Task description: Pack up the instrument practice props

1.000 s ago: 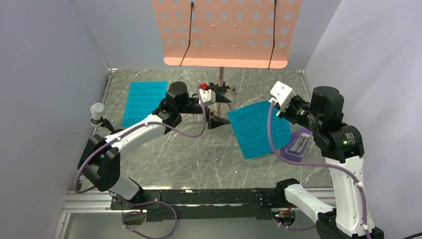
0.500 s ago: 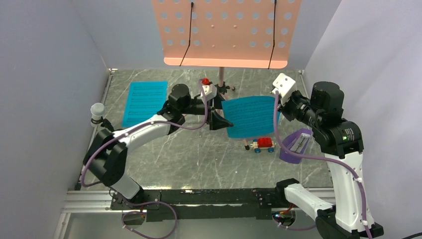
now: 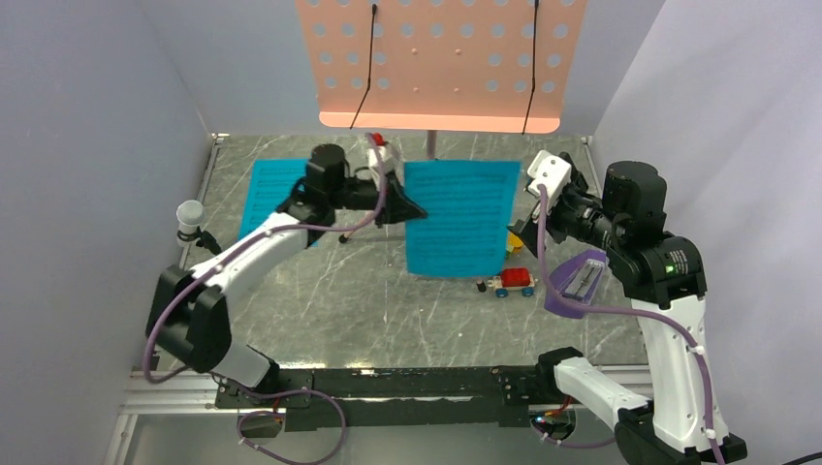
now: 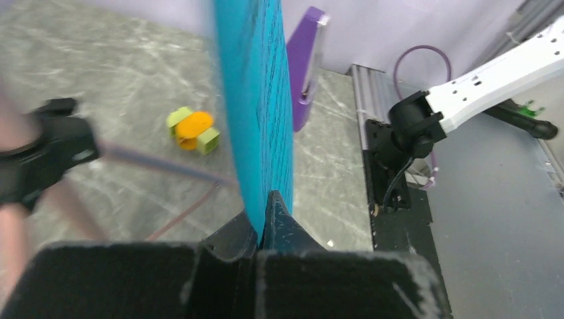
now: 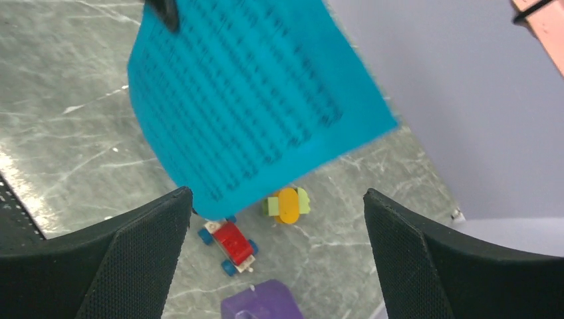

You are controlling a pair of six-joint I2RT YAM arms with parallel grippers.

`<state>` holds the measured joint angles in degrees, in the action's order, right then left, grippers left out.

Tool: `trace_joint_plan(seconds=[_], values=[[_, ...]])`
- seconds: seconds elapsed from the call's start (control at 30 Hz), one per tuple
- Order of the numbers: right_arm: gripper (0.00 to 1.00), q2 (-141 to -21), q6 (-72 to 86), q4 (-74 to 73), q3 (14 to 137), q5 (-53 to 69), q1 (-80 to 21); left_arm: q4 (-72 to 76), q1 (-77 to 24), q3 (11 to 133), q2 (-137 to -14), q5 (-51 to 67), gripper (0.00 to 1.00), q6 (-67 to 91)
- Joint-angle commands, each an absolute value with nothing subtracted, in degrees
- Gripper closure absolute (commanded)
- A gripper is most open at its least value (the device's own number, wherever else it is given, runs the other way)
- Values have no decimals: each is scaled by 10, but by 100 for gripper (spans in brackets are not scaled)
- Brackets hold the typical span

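My left gripper (image 4: pixel 263 206) is shut on the left edge of a cyan sheet-music page (image 4: pixel 256 100), which stands upright above the table. From above, that page (image 3: pixel 460 218) hangs mid-table, just right of the left gripper (image 3: pixel 412 208). My right gripper (image 5: pixel 276 199) is open and empty, just right of the page (image 5: pixel 253 100). A second cyan page (image 3: pixel 276 184) lies flat at the back left. The salmon-pink music stand (image 3: pixel 441 63) rises at the back centre. The purple metronome (image 3: pixel 579 283) lies on the table under the right arm.
A red toy car (image 3: pixel 512 281) and a small yellow-orange toy (image 3: pixel 517 242) sit on the table below the held page's right edge. A white-capped cylinder (image 3: pixel 189 215) stands at the left wall. Grey walls close in both sides.
The right gripper opened and let go of the cyan page. The left gripper shut on it and carried it a little left and back, uncovering the yellow toy.
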<state>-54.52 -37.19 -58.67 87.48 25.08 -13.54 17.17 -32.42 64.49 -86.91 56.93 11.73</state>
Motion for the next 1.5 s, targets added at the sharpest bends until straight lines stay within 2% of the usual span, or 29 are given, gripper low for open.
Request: trace_joint_plan(seconds=[0.0,0.17,0.33,0.43,0.6,0.7,0.87,1.03,1.2,1.47], values=[[0,-534,-353,-571,861,320,-137,-90,-260,704,-772,578,99,-60],[0,-555,-353,-525,864,321,-137,-374,-187,782,-726,513,99,-275],[0,-594,-365,-519,895,340,-138,-555,-117,849,-739,391,99,-330],[0,-604,-362,-505,897,348,-139,-607,-62,881,-769,336,99,-344],[0,-622,-361,-494,905,365,-147,-581,20,898,-854,283,99,-334],[0,-629,-363,-492,912,364,-152,-551,31,933,-938,243,99,-321],[0,-625,-356,-484,906,356,-156,-489,41,1033,-1116,164,99,-278],[0,-613,-356,-494,900,357,-156,-475,43,1158,-1255,45,99,-304],[0,-592,-366,-509,884,350,-156,-393,44,1149,-1301,-80,99,-364],[0,-583,-373,-515,869,350,-155,-290,44,1112,-1317,-157,99,-409]])
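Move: The second blue music sheet already hangs from the left fingers by its left edge. The first sheet, lying on the table, is about 37 cm to this hand's left, 23 cm ahead and 27 cm below. The music stand's near-left foot is some 20 cm left and 12 cm ahead, also on the table; the stand's leg hub is about 15 cm ahead. From the right hand, the first sheet is roughly 57 cm left and 27 cm ahead, down on the table. The held blue sheet is swept about 44 cm left and 28 cm forward, away from the music stand to over the first sheet. The left hand first rises about 5 cm, then drops steeply, ending some 22 cm lower as its shut fingers swing from pointing right to pointing down and forward. The empty right hand drifts left, fingers staying open. ##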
